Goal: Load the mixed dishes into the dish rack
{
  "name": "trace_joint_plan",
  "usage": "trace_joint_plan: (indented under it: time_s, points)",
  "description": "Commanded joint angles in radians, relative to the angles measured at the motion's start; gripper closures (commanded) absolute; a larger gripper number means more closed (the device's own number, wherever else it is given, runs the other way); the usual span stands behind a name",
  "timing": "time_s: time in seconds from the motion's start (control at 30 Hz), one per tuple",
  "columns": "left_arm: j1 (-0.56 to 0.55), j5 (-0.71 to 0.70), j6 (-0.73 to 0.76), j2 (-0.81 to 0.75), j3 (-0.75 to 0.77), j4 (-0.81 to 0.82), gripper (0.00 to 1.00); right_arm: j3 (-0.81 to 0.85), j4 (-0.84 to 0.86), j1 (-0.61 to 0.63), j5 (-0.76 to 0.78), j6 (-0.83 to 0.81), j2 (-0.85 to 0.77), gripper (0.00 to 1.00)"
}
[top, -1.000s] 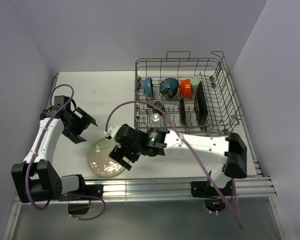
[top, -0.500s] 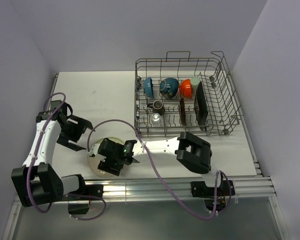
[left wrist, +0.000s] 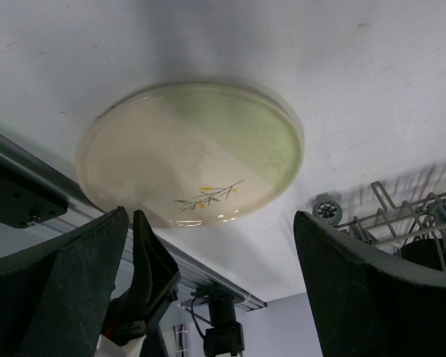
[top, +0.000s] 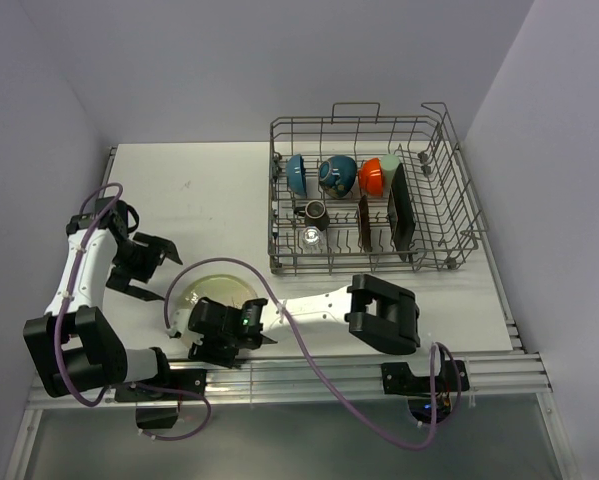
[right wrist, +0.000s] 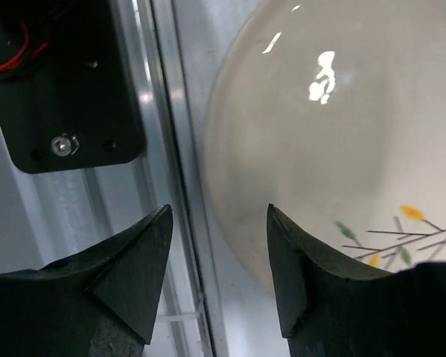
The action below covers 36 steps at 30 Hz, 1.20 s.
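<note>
The cream round plate [top: 219,293] with a sprig pattern lies flat on the table near the front edge. My right gripper [top: 215,338] hangs over its near rim, open, one finger above the plate [right wrist: 342,134] and the other over the rail, rim in the gap [right wrist: 219,275]. My left gripper [top: 139,266] stands wide open to the left of the plate [left wrist: 193,152], apart from it [left wrist: 215,286]. The dish rack [top: 449,215] at the back right holds a blue bowl [top: 297,173], an orange bowl [top: 371,176], a brown mug [top: 315,211], a clear glass [top: 310,237] and black square plates [top: 401,210].
An aluminium rail [top: 309,375] runs along the table's front edge, right beside the plate [right wrist: 170,149]. A black mount block [right wrist: 66,89] sits just beyond it. The rack's corner [left wrist: 409,216] shows at the right of the left wrist view. Purple cables loop over both arms.
My right gripper has slid left and nearer, from the plate's far right side to its near rim, and its jaws have narrowed. The left gripper has drawn back slightly to the left.
</note>
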Motion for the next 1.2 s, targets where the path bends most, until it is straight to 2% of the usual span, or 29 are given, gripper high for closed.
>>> trace_joint_plan:
  time_s: [0.0, 0.17, 0.2, 0.27, 0.43, 0.6, 0.7, 0.77, 0.87, 1.17]
  points:
    - [0.002, -0.009, -0.026, -0.024, -0.014, -0.025, 0.01, -0.030, 0.059, 0.009, 0.009, 0.018, -0.035, 0.42]
    - [0.002, -0.025, -0.034, -0.027, -0.003, -0.052, 0.01, -0.035, 0.094, 0.011, 0.105, 0.026, 0.032, 0.58]
    - [0.002, -0.029, -0.031, -0.022, 0.001, -0.059, 0.01, -0.028, 0.094, 0.011, 0.128, 0.030, 0.040, 0.65]
    - [0.004, -0.045, -0.021, -0.013, 0.023, -0.072, 0.01, -0.017, 0.102, 0.011, 0.171, 0.030, 0.051, 0.66]
    - [0.005, -0.120, -0.017, 0.007, 0.057, -0.122, 0.01, -0.009, 0.128, 0.002, 0.219, 0.024, 0.042, 1.00]
    - [0.007, -0.143, 0.052, 0.025, 0.048, -0.117, 0.01, -0.012, 0.134, -0.029, 0.155, 0.026, 0.000, 1.00]
    - [0.005, -0.117, 0.084, 0.011, 0.012, -0.060, 0.01, 0.000, 0.125, -0.058, 0.072, 0.036, -0.015, 1.00]
    - [0.005, -0.083, 0.098, 0.005, -0.031, -0.007, 0.01, 0.011, 0.120, -0.074, 0.015, 0.044, -0.023, 1.00]
    - [0.005, 0.058, 0.126, -0.005, -0.101, 0.080, 0.01, 0.028, 0.113, -0.084, -0.031, 0.049, -0.040, 1.00]
    - [-0.001, 0.150, 0.207, -0.021, -0.167, 0.194, 0.02, 0.065, 0.074, -0.123, -0.126, 0.078, -0.102, 1.00]
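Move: The plate's middle lies about 8 cm ahead of the right hand, level with it sideways and roughly 2 cm lower; its back rim is already by the part-open fingertips. From that hand the metal rail runs about 5 cm behind, and the dish rack's middle is some 35 cm ahead and 36 cm right. From the left hand, the same plate is about 6 cm back, 11 cm right and 10 cm below. The right hand dips about 1 cm at the plate's back rim, fingers angled left and down, and shuts them there, seeming to pinch the rim, as it goes forward some 5 cm with the plate, away from the rail, and finally eases up a centimetre or so. The wide-open left hand first draws back about 2 cm, then sinks some 4 cm and swings a little right towards the plate, turning slightly clockwise and touching nothing. ##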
